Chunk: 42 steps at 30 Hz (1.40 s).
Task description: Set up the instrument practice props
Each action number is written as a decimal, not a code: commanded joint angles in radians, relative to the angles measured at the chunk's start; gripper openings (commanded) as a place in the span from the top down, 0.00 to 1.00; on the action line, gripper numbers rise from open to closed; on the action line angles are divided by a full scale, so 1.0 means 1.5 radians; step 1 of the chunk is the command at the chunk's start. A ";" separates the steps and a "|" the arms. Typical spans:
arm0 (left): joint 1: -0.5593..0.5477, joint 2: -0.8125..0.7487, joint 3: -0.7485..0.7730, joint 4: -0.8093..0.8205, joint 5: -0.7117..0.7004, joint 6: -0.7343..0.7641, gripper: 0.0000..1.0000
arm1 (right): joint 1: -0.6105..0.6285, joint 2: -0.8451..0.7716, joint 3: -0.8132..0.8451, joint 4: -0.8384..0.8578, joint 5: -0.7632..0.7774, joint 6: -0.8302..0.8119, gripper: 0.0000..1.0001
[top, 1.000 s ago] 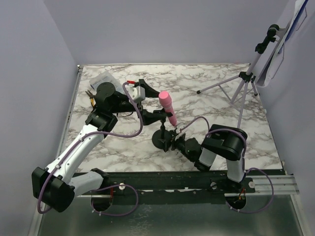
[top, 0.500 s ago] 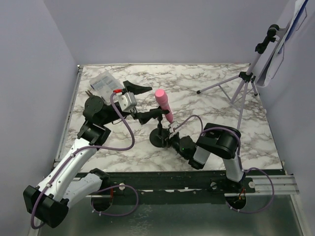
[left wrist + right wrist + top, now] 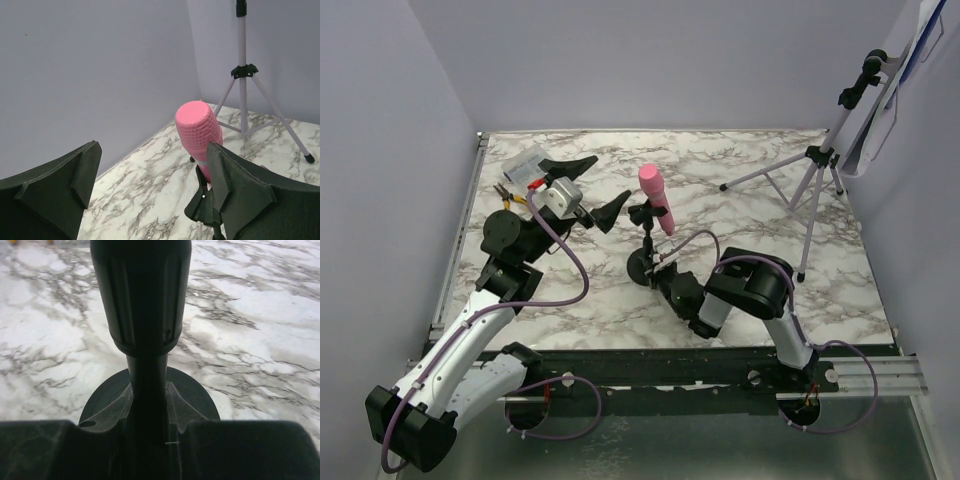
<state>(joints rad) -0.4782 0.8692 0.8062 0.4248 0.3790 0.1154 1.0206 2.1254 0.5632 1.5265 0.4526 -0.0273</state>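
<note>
The pink microphone (image 3: 656, 198) sits tilted in the clip of the small black mic stand (image 3: 642, 262), mid-table. My right gripper (image 3: 657, 268) lies low by the round base. In the right wrist view its jaws (image 3: 149, 410) press on both sides of the stand's pole, above the base (image 3: 197, 392). My left gripper (image 3: 593, 188) hangs open to the left of the microphone, apart from it. From the left wrist, the microphone (image 3: 199, 131) shows just past the right finger (image 3: 245, 195), with nothing between the jaws (image 3: 150, 170). The lavender music stand (image 3: 876, 105) on its silver tripod (image 3: 812, 175) stands at the far right, with sheet-music pages (image 3: 923, 35) on it.
A clear plastic box (image 3: 524, 165) lies at the far left corner. Orange-handled pliers (image 3: 510, 196) lie beside it, partly under my left arm. Lavender walls close the table on three sides. A tripod leg (image 3: 752, 178) reaches toward the table's middle.
My right gripper has shut on the mic stand's pole and the stand has shifted slightly away. My left gripper has drawn back to the left, away from the microphone, and stayed open.
</note>
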 commanded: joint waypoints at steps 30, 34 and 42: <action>-0.002 0.005 -0.012 0.056 -0.028 -0.050 0.07 | -0.251 -0.058 -0.190 0.169 0.307 0.035 0.87; -0.002 0.003 -0.011 0.059 -0.023 -0.057 0.07 | -0.250 -0.084 -0.211 0.170 0.251 0.041 0.47; -0.002 0.004 -0.011 0.062 -0.017 -0.064 0.07 | -0.197 -0.246 -0.264 0.042 0.214 0.081 0.00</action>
<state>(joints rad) -0.4782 0.8772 0.8032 0.4923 0.3397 0.0395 0.6781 1.8690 0.2008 1.5204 0.7868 0.0540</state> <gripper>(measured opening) 0.929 0.992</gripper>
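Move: The right fingers are already closed round the black mic stand's post, just above its base. The clear spot it is to go to lies about 22 cm to the right and 5 cm ahead, some 5 cm below the hand. The music stand's left foot is roughly 22 cm ahead and 22 cm right, its near foot about 44 cm right and 4 cm back. The mic stand lies some 10 cm right, 3 cm back and 27 cm below the left hand. Keep the right gripper's hold on the mic stand's post and slide the stand right across the marble towards the music stand, about 22 cm, bearing some 5 cm forward early on and turning the hand about 40 degrees clockwise. Pause there, then open the fingers wide to let go of the post and draw back a couple of centimetres. ##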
